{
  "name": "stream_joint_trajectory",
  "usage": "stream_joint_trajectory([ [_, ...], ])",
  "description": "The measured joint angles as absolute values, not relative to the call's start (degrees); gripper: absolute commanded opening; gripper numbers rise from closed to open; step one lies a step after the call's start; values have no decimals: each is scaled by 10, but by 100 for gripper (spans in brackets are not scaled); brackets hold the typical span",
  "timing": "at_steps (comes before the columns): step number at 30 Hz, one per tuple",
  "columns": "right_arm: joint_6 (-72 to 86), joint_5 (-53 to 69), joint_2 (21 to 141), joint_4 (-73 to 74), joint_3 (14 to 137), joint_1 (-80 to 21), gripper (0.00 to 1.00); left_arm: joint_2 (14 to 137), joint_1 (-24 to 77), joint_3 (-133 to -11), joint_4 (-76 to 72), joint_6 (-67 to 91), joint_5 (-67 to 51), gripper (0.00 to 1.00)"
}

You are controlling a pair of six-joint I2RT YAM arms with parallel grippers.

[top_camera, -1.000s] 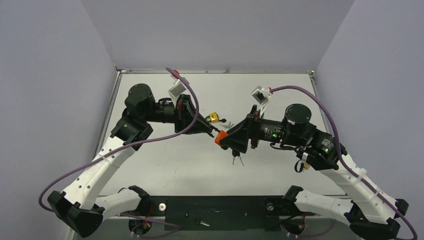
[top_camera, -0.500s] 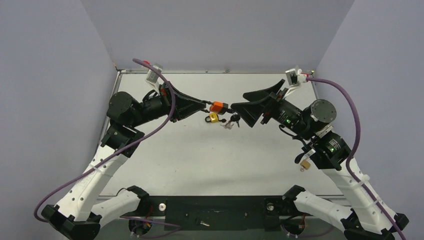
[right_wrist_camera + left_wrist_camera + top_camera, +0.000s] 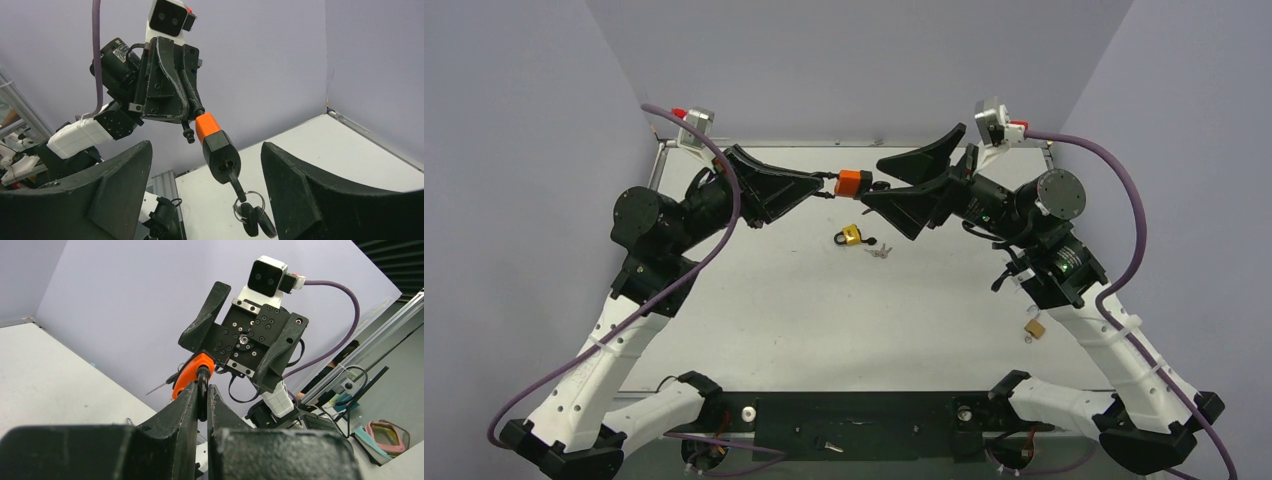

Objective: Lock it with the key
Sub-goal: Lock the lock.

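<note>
An orange-and-black padlock (image 3: 855,181) hangs in the air over the far middle of the table. My left gripper (image 3: 832,180) is shut on its black shackle (image 3: 202,390), whose free end (image 3: 188,135) stands out of the body. The key (image 3: 238,187), black-headed, sits in the keyhole at the lock's bottom, with a ring (image 3: 248,200) and two more black keys dangling from it. My right gripper (image 3: 876,182) faces the lock from the right, open, its fingers (image 3: 292,185) on either side of the lock's body and key without touching them.
A yellow padlock (image 3: 852,236) with small silver keys (image 3: 880,251) beside it lies on the table under the grippers. A brass padlock (image 3: 1033,327) lies at the right edge near my right arm. Grey walls close in the table's back and sides.
Both arms rose and swung toward the back wall, carrying the orange padlock up from the table's middle. The right gripper's jaws opened wide around it.
</note>
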State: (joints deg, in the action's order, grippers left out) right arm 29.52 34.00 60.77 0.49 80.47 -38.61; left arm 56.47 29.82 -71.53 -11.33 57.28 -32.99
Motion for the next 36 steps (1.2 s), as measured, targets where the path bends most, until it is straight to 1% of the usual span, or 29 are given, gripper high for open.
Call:
stream_joint_trajectory([
  [7, 286, 366, 634, 2, 828, -404, 65, 565, 298, -715, -120, 595, -330, 0],
  [9, 276, 369, 639, 6, 833, -419, 60, 564, 298, -715, -124, 599, -330, 0],
  [10, 272, 369, 639, 8, 833, -422, 56, 564, 298, -715, -126, 601, -330, 0],
  [14, 264, 369, 641, 11, 833, -427, 50, 560, 298, -715, -131, 607, -333, 0],
  [20, 264, 369, 642, 10, 833, -428, 46, 559, 298, -715, -135, 610, -336, 0],
  [25, 275, 369, 644, 4, 833, -428, 39, 558, 298, -715, -138, 611, -337, 0],
  [36, 304, 387, 659, -19, 830, -429, 38, 555, 298, -715, -150, 613, -338, 0],
])
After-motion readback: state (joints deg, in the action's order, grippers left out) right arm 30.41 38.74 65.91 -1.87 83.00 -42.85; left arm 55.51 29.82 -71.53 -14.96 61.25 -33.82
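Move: Roughly 3 cm to the left of the open right hand, about level fore and aft and 1 cm lower, is the orange-and-black padlock. Its keys hang from the near end, around 3 cm below that hand and level with it sideways. The yellow padlock lies on the table, some 13 cm ahead, 2 cm left and 42 cm below. From the left hand, which holds the shackle, the orange padlock is about 4 cm right, 1 cm ahead and 1 cm up. Closing in on the orange padlock's body, the right hand slides about 3 cm left, easing 1.5 cm back early on, then nearly pausing before the last centimetre. It yaws some 10 degrees counter-clockwise while its wide fingers narrow to about half their gap, one on each side of the body. The left hand keeps pinching the shackle and drifts about 1.5 cm up and back. ##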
